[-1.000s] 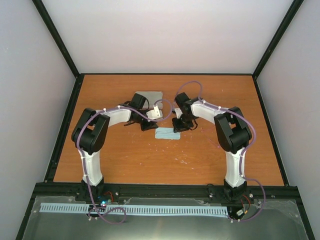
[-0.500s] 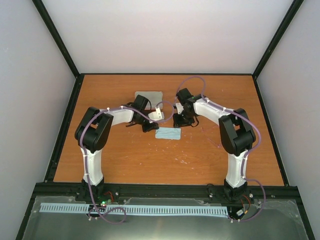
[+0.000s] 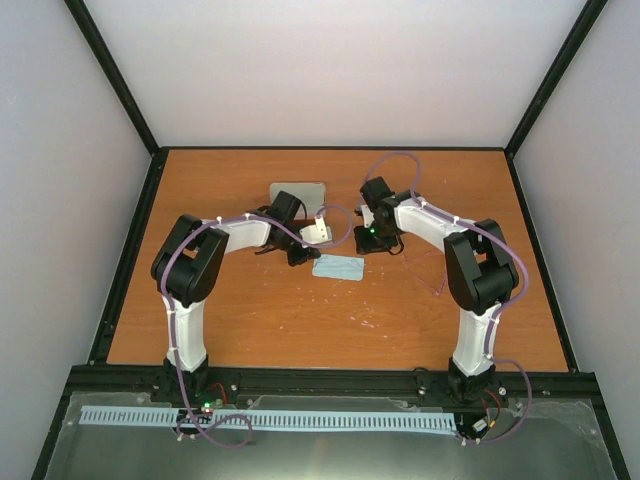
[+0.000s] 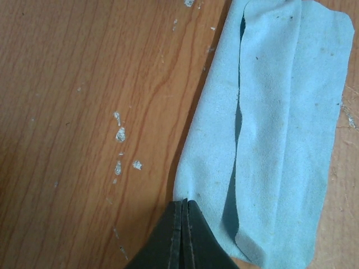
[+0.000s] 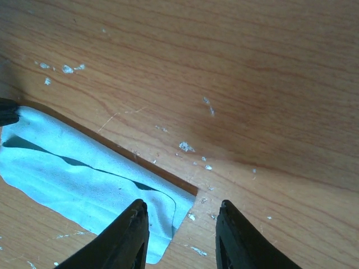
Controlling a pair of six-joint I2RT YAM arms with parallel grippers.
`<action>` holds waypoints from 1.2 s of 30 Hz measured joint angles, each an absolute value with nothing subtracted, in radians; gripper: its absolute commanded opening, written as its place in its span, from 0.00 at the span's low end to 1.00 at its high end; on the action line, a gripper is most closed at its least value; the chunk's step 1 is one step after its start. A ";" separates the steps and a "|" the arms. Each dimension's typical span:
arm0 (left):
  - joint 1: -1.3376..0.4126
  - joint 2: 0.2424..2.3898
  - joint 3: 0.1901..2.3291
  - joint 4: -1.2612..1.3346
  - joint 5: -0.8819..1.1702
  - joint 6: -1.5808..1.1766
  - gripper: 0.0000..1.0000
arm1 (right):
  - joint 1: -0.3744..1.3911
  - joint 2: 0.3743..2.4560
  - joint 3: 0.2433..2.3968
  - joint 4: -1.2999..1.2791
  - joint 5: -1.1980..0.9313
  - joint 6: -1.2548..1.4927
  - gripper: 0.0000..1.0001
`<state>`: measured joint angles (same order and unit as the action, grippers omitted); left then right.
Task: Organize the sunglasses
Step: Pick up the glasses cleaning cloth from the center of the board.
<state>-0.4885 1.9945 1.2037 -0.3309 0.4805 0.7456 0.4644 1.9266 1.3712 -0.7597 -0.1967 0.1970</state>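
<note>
A light blue cloth [image 3: 337, 267], folded over on itself, lies flat on the wooden table; it also shows in the left wrist view [image 4: 280, 129] and the right wrist view [image 5: 84, 179]. My left gripper [image 3: 299, 255] [image 4: 183, 203] is shut, its tips pinching the cloth's left edge. My right gripper [image 3: 376, 241] [image 5: 182, 206] is open and empty, low over the cloth's right end, one finger [image 5: 132, 235] above the cloth and the other above bare wood. A faint thin pinkish outline [image 3: 437, 284] beside the right arm may be the sunglasses; it is too faint to tell.
A pale oblong rounded case [image 3: 298, 191] lies behind the left gripper near the back of the table. Black frame rails [image 3: 130, 250] border the table [image 3: 250, 310]. White scuffs mark the wood.
My right gripper has drawn back and to the right. The left gripper and the cloth have hardly moved.
</note>
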 measured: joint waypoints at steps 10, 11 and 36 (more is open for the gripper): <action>-0.491 1.995 1.203 -0.329 0.476 0.746 0.00 | 0.464 1.945 1.359 -0.764 -0.202 0.200 0.23; -0.492 1.995 1.203 -0.329 0.476 0.746 0.00 | 0.465 1.948 1.359 -0.764 -0.201 0.200 0.23; -0.493 1.983 1.176 -0.287 0.474 0.745 0.00 | 0.491 1.994 1.346 -0.746 -0.191 0.207 0.03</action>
<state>-0.4934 1.9835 1.1755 -0.2871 0.4744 0.7452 0.4908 1.9942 1.3460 -0.7460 -0.1913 0.2070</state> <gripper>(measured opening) 0.023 0.036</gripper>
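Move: The cloth, a folded strip, has its middle some 4 cm back, 5 cm left and 4 cm below the right hand; its far right corner is nearly under those fingers, about 2 cm back. The left hand already grips the far left corner, the middle about 5 cm to its right and 2 cm back. From the right hand, the open case lies roughly 13 cm ahead and 14 cm left, the glasses about 5 cm back and 14 cm right. The right hand sinks some 3 cm onto the cloth's far right corner, easing back about 1.5 cm as it goes, with its half-open fingers narrowing a little on the way. Down at the table, it edges barely a centimetre left towards the cloth and shuts its fingertips to pinch that corner at the folded far edge, while the left hand stays still and keeps its own pinch on the far left corner. ##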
